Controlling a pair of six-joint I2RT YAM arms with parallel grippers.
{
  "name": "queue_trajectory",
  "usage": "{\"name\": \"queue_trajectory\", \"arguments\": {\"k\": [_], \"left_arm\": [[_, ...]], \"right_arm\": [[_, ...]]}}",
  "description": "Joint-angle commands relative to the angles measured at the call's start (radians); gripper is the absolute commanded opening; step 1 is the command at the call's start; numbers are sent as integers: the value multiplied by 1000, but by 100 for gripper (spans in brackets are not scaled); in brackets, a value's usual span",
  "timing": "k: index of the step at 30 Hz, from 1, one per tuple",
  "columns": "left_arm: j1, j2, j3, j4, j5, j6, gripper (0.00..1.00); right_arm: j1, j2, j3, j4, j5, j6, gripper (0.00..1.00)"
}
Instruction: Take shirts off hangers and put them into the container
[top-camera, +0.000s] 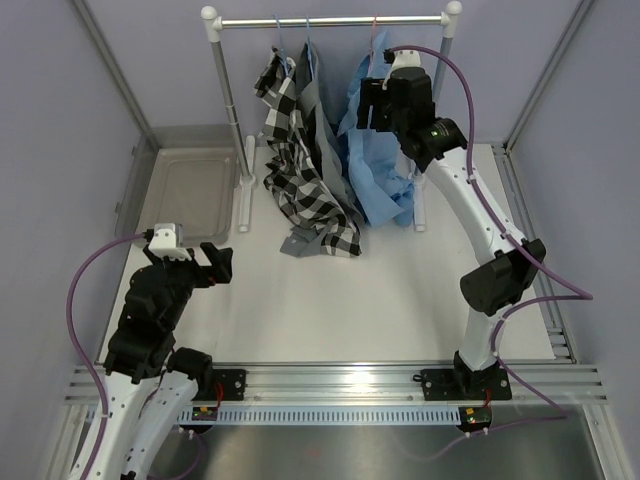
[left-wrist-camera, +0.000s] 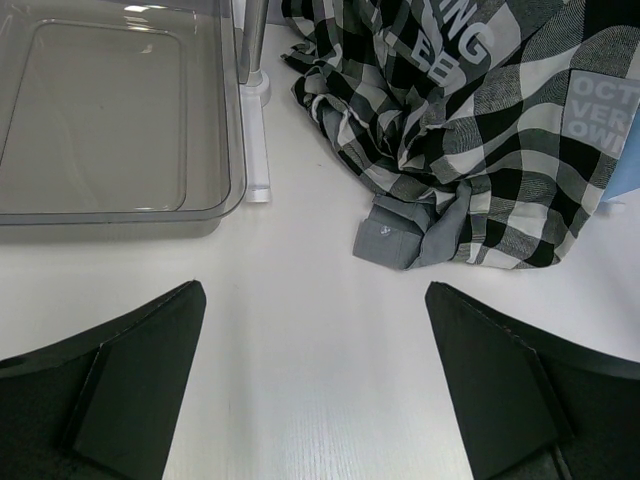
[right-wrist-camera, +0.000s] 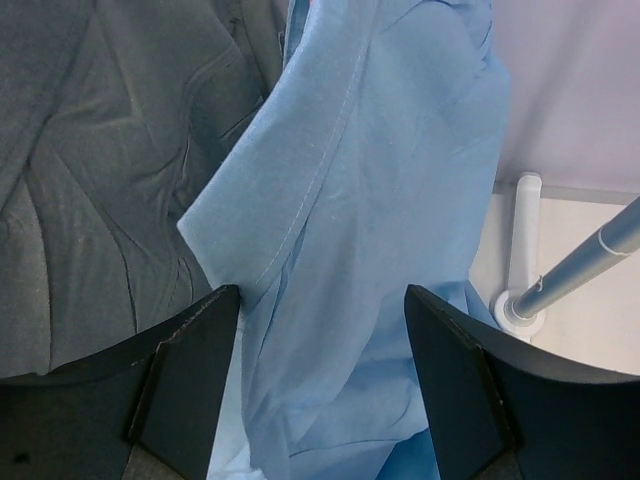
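Three shirts hang from the rack. The black-and-white checked shirt (top-camera: 300, 165) (left-wrist-camera: 450, 120) is on the left and trails onto the table. The grey shirt (top-camera: 314, 100) (right-wrist-camera: 100, 150) is in the middle, with a cuff (left-wrist-camera: 395, 240) on the table. The light blue shirt (top-camera: 378, 175) (right-wrist-camera: 380, 180) is on the right. Two light blue hanger hooks (top-camera: 280, 30) and a pink-red one (top-camera: 375, 30) sit on the bar. My right gripper (top-camera: 372, 105) (right-wrist-camera: 322, 340) is open, its jaws on either side of a fold of the light blue shirt. My left gripper (top-camera: 210, 262) (left-wrist-camera: 315, 340) is open over bare table. The grey container (top-camera: 190, 190) (left-wrist-camera: 228, 170) holds nothing.
The silver rack bar (top-camera: 330, 20) spans two white posts, whose feet (top-camera: 245, 190) (right-wrist-camera: 525, 220) rest on the table. One foot lies right beside the container (left-wrist-camera: 258, 150). Purple walls enclose the back and sides. An aluminium rail (top-camera: 330, 380) runs along the near edge.
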Motion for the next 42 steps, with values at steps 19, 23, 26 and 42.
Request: {"name": "queue_trajectory", "arguments": {"k": [19, 23, 26, 42], "left_arm": [[-6, 2, -11, 60, 9, -4, 99], [-6, 1, -13, 60, 12, -5, 99], [-6, -2, -13, 60, 13, -5, 99], [-7, -1, -16, 60, 18, -5, 99]], "right_arm": [[74, 50, 51, 100, 232, 12, 76], [74, 42, 1, 109, 317, 2, 69], [72, 35, -22, 125, 337, -20, 62], [71, -34, -25, 135, 355, -122, 0]]}}
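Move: The light blue shirt hangs right before the right gripper, the part to be pinched about 2 cm ahead, 1 cm to the right and 3 cm lower. The grey shirt hangs roughly 10 cm to that hand's left and 2 cm ahead, a little lower; the rack's right post stands some 13 cm to its right and 2 cm ahead. From the idle left hand the light blue shirt is about 30 cm ahead, 35 cm right and 8 cm higher. The right fingers close from about three-quarters open to nearly shut and pinch the light blue shirt at the lower end of its red hanger. Before that the hand shifts some 3 cm left, rising slightly, then comes back right about 4.5 cm while sinking 3 cm and turning roughly 15 degrees clockwise. ##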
